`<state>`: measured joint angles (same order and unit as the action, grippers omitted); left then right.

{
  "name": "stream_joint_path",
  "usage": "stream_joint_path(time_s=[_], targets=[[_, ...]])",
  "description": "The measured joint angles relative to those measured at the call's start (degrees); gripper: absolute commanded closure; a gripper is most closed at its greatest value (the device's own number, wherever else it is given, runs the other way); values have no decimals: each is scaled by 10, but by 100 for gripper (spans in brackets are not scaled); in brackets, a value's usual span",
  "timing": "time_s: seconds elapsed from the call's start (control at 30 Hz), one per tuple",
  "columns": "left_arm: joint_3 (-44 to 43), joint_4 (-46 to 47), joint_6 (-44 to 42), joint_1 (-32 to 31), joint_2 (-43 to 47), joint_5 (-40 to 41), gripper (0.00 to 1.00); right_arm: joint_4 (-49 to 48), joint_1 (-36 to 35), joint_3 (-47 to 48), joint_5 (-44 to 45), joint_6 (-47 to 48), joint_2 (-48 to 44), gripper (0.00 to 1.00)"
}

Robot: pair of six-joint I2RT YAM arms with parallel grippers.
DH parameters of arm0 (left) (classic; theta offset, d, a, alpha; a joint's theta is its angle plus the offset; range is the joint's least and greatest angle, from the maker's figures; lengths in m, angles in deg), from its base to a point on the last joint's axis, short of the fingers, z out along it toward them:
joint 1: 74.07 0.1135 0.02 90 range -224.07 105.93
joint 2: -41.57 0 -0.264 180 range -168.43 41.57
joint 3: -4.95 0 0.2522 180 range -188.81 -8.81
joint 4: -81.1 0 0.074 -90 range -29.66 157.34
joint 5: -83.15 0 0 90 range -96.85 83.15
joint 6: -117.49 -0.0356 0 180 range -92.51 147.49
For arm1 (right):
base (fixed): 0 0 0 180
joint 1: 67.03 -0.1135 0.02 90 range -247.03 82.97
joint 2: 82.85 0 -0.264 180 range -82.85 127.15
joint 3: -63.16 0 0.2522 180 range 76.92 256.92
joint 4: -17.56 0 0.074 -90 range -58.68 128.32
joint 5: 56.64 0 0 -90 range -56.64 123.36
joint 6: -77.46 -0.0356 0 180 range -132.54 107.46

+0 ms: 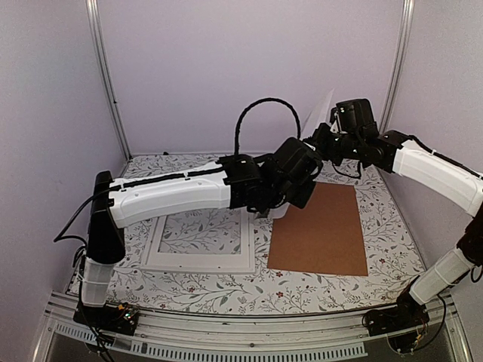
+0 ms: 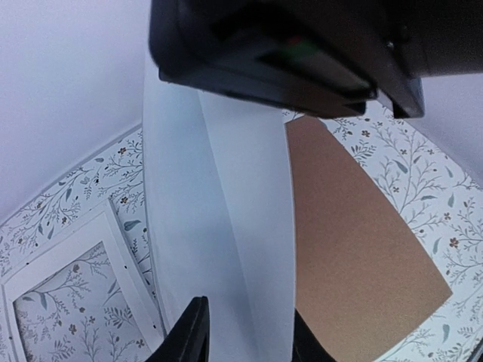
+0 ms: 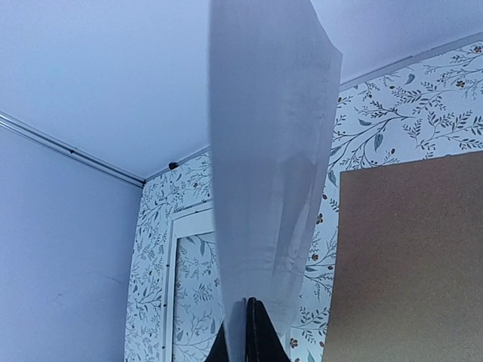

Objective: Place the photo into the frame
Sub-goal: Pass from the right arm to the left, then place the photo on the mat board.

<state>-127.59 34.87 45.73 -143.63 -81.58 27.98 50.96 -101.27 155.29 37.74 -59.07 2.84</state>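
My right gripper [image 3: 251, 303] is shut on the edge of the photo [image 3: 268, 151]. The photo hangs in the air as a bowed white sheet showing its blank back, with a faint print shining through. In the top view a corner of the photo [image 1: 321, 109] sticks up by the right wrist. My left gripper [image 2: 247, 313] has a finger on each side of the curled photo [image 2: 219, 226], jaws apart and not pinching it. The frame [image 1: 155, 243] lies flat on the table at front left, under the left arm, with its white border [image 2: 45, 268] and tablecloth showing through the pane.
A brown backing board [image 1: 321, 226] lies flat to the right of the frame, also seen as the backing board [image 2: 362, 241] in the left wrist view. The floral tablecloth [image 1: 226, 290] covers the table. Both arms cross above the table's middle, with pale walls close behind.
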Motion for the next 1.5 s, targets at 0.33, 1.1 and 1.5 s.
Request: stream_joint_path(time_s=[0.33, 1.1, 1.5], targets=[[0, 0, -4, -1, 0, -9, 100, -8, -2, 0, -5, 0, 4, 84], [91, 20, 23, 63, 136, -84, 100, 65, 23, 142, -28, 68, 2, 1], [339, 109, 124, 201, 326, -282, 100, 74, 41, 200, -30, 95, -88, 1]])
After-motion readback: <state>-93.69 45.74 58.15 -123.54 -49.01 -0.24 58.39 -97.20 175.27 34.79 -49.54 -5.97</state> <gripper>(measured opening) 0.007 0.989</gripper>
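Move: The photo's near edge already runs between the left fingers, its middle some 13 cm ahead, 2 cm right and 5 cm higher. The white frame's middle lies roughly 27 cm left, 6 cm ahead and 25 cm below that hand; the brown board 10 cm right, 5 cm ahead, 25 cm down. From the right hand, gripping the photo too, its middle is about 3 cm ahead and 5 cm left, level. Left fingers pinch the photo; right lets go, rising 20 cm; left draws the photo 15 cm left towards the frame. ##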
